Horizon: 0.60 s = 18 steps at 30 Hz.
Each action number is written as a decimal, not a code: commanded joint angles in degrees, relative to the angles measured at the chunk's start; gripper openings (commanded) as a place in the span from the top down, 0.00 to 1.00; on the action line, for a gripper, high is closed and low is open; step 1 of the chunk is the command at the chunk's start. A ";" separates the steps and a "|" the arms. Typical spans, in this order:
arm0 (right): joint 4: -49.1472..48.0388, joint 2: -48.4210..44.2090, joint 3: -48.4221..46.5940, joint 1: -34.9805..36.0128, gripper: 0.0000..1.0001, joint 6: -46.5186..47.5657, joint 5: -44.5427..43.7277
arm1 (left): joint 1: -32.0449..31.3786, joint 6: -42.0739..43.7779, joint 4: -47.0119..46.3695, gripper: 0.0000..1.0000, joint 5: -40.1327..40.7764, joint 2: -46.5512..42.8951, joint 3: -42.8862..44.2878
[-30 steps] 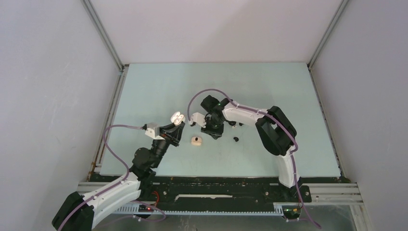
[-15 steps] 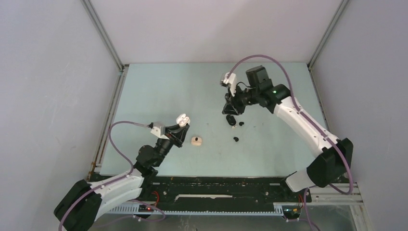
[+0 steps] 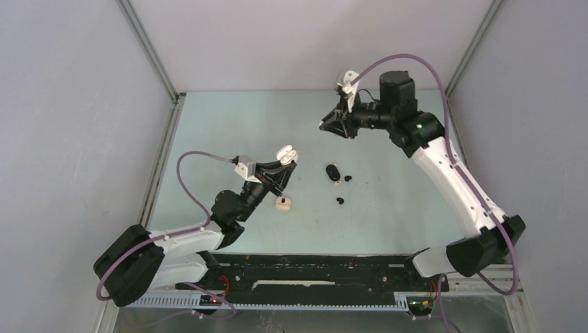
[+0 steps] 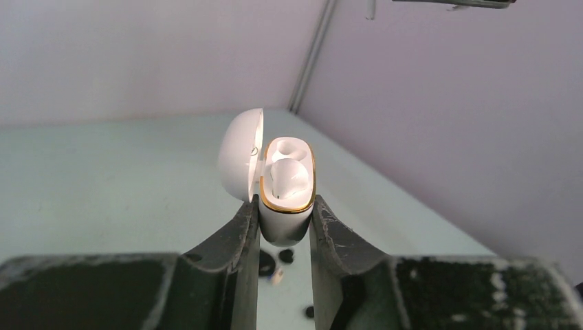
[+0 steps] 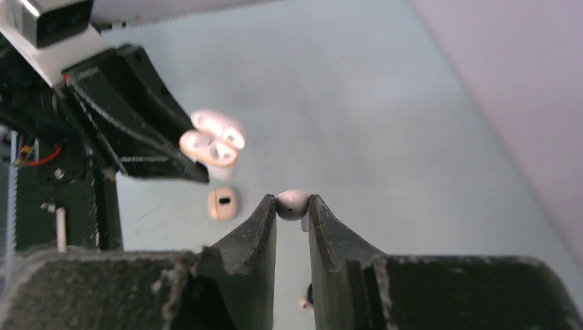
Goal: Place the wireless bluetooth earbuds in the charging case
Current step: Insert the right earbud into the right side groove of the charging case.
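My left gripper (image 3: 283, 164) (image 4: 285, 204) is shut on the lower body of a white charging case (image 3: 286, 154) (image 4: 289, 206) with a gold rim, held above the table with its lid open. One white earbud (image 4: 289, 180) sits in the case, with an empty socket (image 4: 285, 146) above it. High over the table's middle, my right gripper (image 3: 331, 127) (image 5: 292, 201) is shut on a second white earbud (image 5: 293, 206), pinched at the fingertips. In the right wrist view, the case (image 5: 213, 147) shows blurred, above and to the left.
A closed beige case (image 3: 283, 202) (image 5: 223, 203) lies on the pale green table (image 3: 229, 125) under the left gripper. A black case (image 3: 333, 172) and two black earbuds (image 3: 347, 178) (image 3: 340, 200) lie mid-table. Walls close the table in.
The right arm has risen from the table's middle, carrying the white earbud. The left arm has carried the open case to the right.
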State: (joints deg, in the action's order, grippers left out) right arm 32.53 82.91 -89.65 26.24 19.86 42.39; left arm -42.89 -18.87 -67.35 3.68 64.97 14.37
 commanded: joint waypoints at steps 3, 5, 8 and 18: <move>-20.93 -11.54 6.78 2.10 1.00 -10.64 -6.53 | -3.84 3.71 -1.55 1.00 1.35 -1.07 5.69; -28.34 -15.21 13.40 3.80 1.00 -14.37 -12.63 | -4.60 4.76 -0.99 1.00 2.60 -1.95 5.77; -35.82 -19.02 21.13 6.79 1.00 -16.34 -15.81 | -5.85 6.93 0.22 1.00 4.05 -3.36 5.69; -52.47 -22.53 32.77 11.92 1.00 -19.41 -19.90 | -8.17 8.68 2.29 1.00 5.77 -5.63 5.98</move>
State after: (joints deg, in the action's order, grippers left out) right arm -8.91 61.78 -57.25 36.03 2.31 25.47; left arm -49.93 -13.04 -65.30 8.03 60.77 18.83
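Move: The right hand already pinches the right earbud; the open charging case, in the left fingers, lies about 10 cm to its left, some 4 cm back and 8 cm lower. A pink case lies on the table about 13 cm left, 7 cm back and 32 cm below the right hand, and a black case 5 cm right, 4 cm ahead and as low. From the left hand, the earbud is roughly 5 cm ahead, 11 cm right and 10 cm above. Back and at first upward, the right hand brings the earbud nearer the charging case: it rises about 7 cm while drawing back some 5 cm, then sinks by more than half that rise, its fingers tilting up towards level and turning a little clockwise. The left hand lifts the case about 5 cm, easing slightly back and right and tipping up a few degrees. Both grips stay shut. ##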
